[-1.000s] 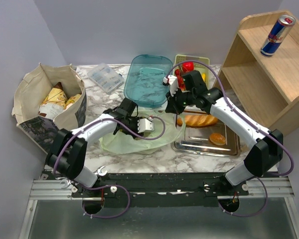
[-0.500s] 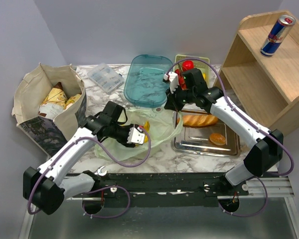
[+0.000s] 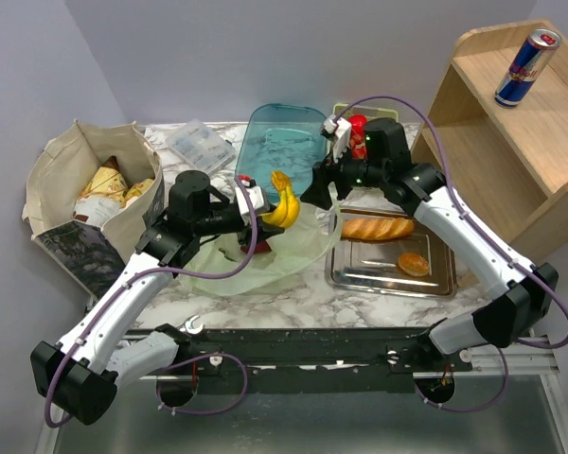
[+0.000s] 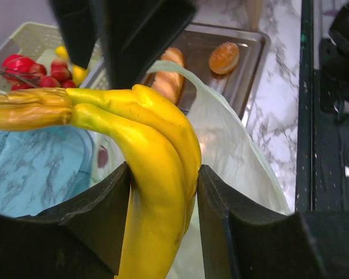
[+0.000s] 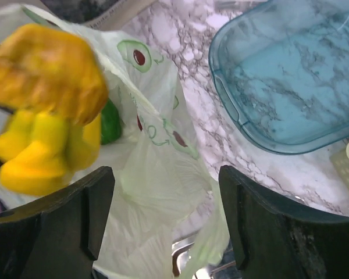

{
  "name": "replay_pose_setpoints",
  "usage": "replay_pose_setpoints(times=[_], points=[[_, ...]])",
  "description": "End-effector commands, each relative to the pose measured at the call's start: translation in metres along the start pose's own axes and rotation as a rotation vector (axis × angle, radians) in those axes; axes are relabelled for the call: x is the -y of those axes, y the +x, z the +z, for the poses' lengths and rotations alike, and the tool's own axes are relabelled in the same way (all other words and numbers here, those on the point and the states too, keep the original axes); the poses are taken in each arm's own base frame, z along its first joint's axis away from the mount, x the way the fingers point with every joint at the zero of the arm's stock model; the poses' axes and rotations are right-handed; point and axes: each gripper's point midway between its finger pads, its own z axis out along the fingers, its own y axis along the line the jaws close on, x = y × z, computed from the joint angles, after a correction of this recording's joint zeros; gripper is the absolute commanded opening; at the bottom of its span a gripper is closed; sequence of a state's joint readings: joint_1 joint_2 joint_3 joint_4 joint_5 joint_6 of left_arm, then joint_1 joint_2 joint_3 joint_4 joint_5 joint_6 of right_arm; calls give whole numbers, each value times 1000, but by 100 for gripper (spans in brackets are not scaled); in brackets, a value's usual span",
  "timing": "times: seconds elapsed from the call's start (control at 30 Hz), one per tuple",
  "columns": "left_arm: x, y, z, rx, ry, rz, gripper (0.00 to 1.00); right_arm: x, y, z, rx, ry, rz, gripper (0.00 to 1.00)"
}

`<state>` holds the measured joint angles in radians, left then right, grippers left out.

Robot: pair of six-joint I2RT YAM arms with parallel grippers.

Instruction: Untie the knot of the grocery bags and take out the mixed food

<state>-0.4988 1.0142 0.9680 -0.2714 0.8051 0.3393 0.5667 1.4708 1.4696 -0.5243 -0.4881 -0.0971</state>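
Note:
My left gripper (image 3: 268, 202) is shut on the bananas (image 3: 284, 200), holding them in the air above the pale green grocery bag (image 3: 256, 265). The left wrist view shows both black pads pressed against the yellow bananas (image 4: 151, 145). In the right wrist view my right gripper (image 5: 166, 215) hangs open over the bag's loose right edge (image 5: 163, 174), gripping nothing. A green pepper (image 5: 109, 129) shows inside the bag. The bag's mouth lies open and no knot shows. The beige tote (image 3: 57, 161) stands at the left with packs inside.
A blue plastic tray (image 3: 284, 142) lies behind the bag. A metal tray (image 3: 435, 281) at the right holds a bread loaf (image 3: 377, 227) and a bun (image 3: 414, 263). A basket with strawberries (image 3: 358, 126) and a wooden shelf (image 3: 492, 151) with a can (image 3: 527, 66) stand beyond.
My left gripper has come up out of the green bag with the bananas and swung toward the blue tray. My right gripper has opened, let go of the bag's edge and risen.

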Motion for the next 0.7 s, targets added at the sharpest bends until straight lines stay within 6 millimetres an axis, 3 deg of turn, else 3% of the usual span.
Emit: replay_pose_setpoints(times=[0.0,0.13,0.2,0.27,0.53,0.67], points=[[-32,-22,-6,99,-137,-65,4,-29,-57,-43,180,-16,96,82],[-35,-25,-6,105,-128,-29,4,-47,-65,-57,222,-66,167,89],[-35,-27,-5,109,-117,-8,5,-60,-69,-55,215,-150,206,90],[-35,-30,-4,114,-102,10,5,-68,-69,-48,191,-217,253,100],[-34,-48,-4,141,-93,95,5,-55,-76,-14,178,-189,312,99],[-36,-51,-1,126,-108,107,6,-67,-79,-2,188,-228,332,96]])
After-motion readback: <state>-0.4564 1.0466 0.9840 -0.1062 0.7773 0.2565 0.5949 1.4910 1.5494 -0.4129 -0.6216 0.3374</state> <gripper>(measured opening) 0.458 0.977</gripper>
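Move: The bananas, stem up in the left fingers, lie about 6 cm back and 6 cm left of the right gripper, at nearly its height; from the left hand that gripper is roughly 6 cm ahead and 7 cm right. About 20 cm below the hands, the grocery bag's middle is some 4 cm ahead and 4 cm left of the left hand. From the right hand, the blue container lies some 23 cm ahead, 7 cm left and well below, and the baking tray 4 cm back, 23 cm right. Up and slightly back from the bag rim, the right hand rises nearly 10 cm, then dips about 4 cm as it swings left to the bananas, its fingers opening fully, tipping up towards level and coming around the stem end. The left hand keeps its grip and brings the bananas about 3 cm forward and up to meet it. ##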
